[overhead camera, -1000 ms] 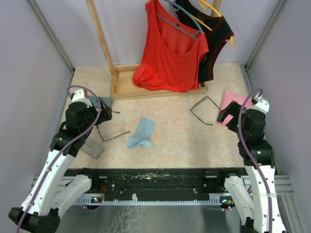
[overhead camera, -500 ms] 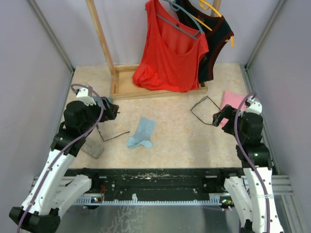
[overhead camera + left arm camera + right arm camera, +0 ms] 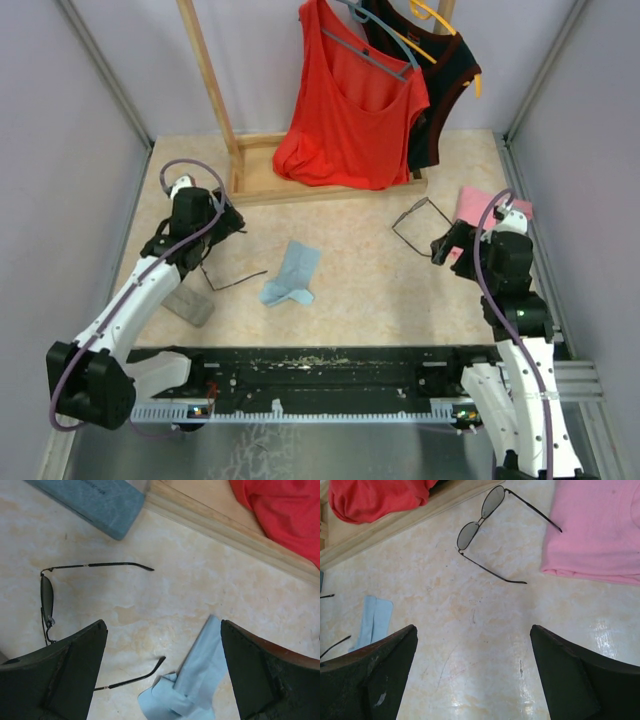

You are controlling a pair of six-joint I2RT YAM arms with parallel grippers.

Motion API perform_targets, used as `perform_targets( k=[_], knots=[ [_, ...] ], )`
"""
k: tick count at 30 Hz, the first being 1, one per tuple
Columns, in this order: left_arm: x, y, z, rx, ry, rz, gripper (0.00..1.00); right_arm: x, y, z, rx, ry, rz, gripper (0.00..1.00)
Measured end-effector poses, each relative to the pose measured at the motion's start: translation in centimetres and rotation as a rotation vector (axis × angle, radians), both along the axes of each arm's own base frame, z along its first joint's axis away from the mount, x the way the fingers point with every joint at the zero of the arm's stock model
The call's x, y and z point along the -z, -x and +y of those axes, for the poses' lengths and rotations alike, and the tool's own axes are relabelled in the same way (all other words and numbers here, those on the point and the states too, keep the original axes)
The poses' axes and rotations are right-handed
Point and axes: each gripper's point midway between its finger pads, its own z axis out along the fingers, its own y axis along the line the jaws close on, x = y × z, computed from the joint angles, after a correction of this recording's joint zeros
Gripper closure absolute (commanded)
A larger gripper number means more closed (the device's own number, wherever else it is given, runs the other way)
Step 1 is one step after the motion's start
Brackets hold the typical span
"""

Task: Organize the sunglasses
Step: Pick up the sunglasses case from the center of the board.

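Two pairs of thin dark wire sunglasses lie unfolded on the beige table. The left sunglasses [image 3: 238,280] [image 3: 47,597] lie just under and left of my left gripper [image 3: 228,226] [image 3: 163,630], which hangs open above them; one slim arm reaches in between the fingers. The right sunglasses [image 3: 408,215] [image 3: 480,522] lie beside a pink cloth [image 3: 490,205] [image 3: 595,530], just ahead of my right gripper [image 3: 442,245] [image 3: 472,630], which stands open over bare table. Neither gripper holds anything.
A light blue cloth [image 3: 293,272] [image 3: 195,680] lies crumpled mid-table. One grey case [image 3: 190,303] sits near the left front, another grey case [image 3: 95,500] by the wooden rack base [image 3: 330,185]. A red top [image 3: 350,110] and a black top [image 3: 445,80] hang at the back.
My left arm has stretched forward and turned, carrying its gripper over the left sunglasses. My right gripper has moved left, closer to the right sunglasses. Both stayed open.
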Motion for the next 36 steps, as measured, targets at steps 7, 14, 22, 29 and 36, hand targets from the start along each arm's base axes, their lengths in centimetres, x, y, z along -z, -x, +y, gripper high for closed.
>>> perform_targets(
  k=[7,14,22,29,36],
  knots=[
    [1.7,-1.4,3.0,-0.226,0.013,0.042,0.0,0.3,0.0,0.5,-0.024,-0.011,0.008,0.05],
    [2.8,-2.2,5.4,-0.386,0.029,0.078,0.0,0.2,0.0,0.7,-0.038,-0.018,0.001,0.05],
    [3.9,1.3,8.4,-0.608,-0.022,0.174,0.0,0.1,-0.2,0.8,-0.043,-0.022,-0.008,0.06],
    [6.1,6.9,10.6,-0.768,-0.064,0.285,0.01,0.2,-0.3,1.1,-0.057,-0.028,-0.009,0.06],
    [9.3,10.7,11.8,-0.882,-0.055,0.392,0.0,0.5,-0.4,1.4,-0.07,-0.034,0.005,0.06]
  ],
)
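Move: The grey sunglasses case, lying flat near the table's front edge, is about 17 cm to the left hand's left, 16 cm back and some 16 cm below it. The open sunglasses lie on the way, roughly 6 cm left and 3 cm back of that hand; the blue case is 14 cm left and 9 cm ahead, the light blue cloth 11 cm right and 8 cm back, all at table height. From the right hand the grey case lies some 65 cm left, 9 cm back and 20 cm below. Towards the grey case comes the left hand, empty and wide open: first about 5 cm left with a little forward and down, then swinging back over the sunglasses, some 13 cm back while still going left and sinking to about half its former height. The wrist turns about 50 degrees counter-clockwise and tips farther down on the way; the fingers touch nothing yet. ##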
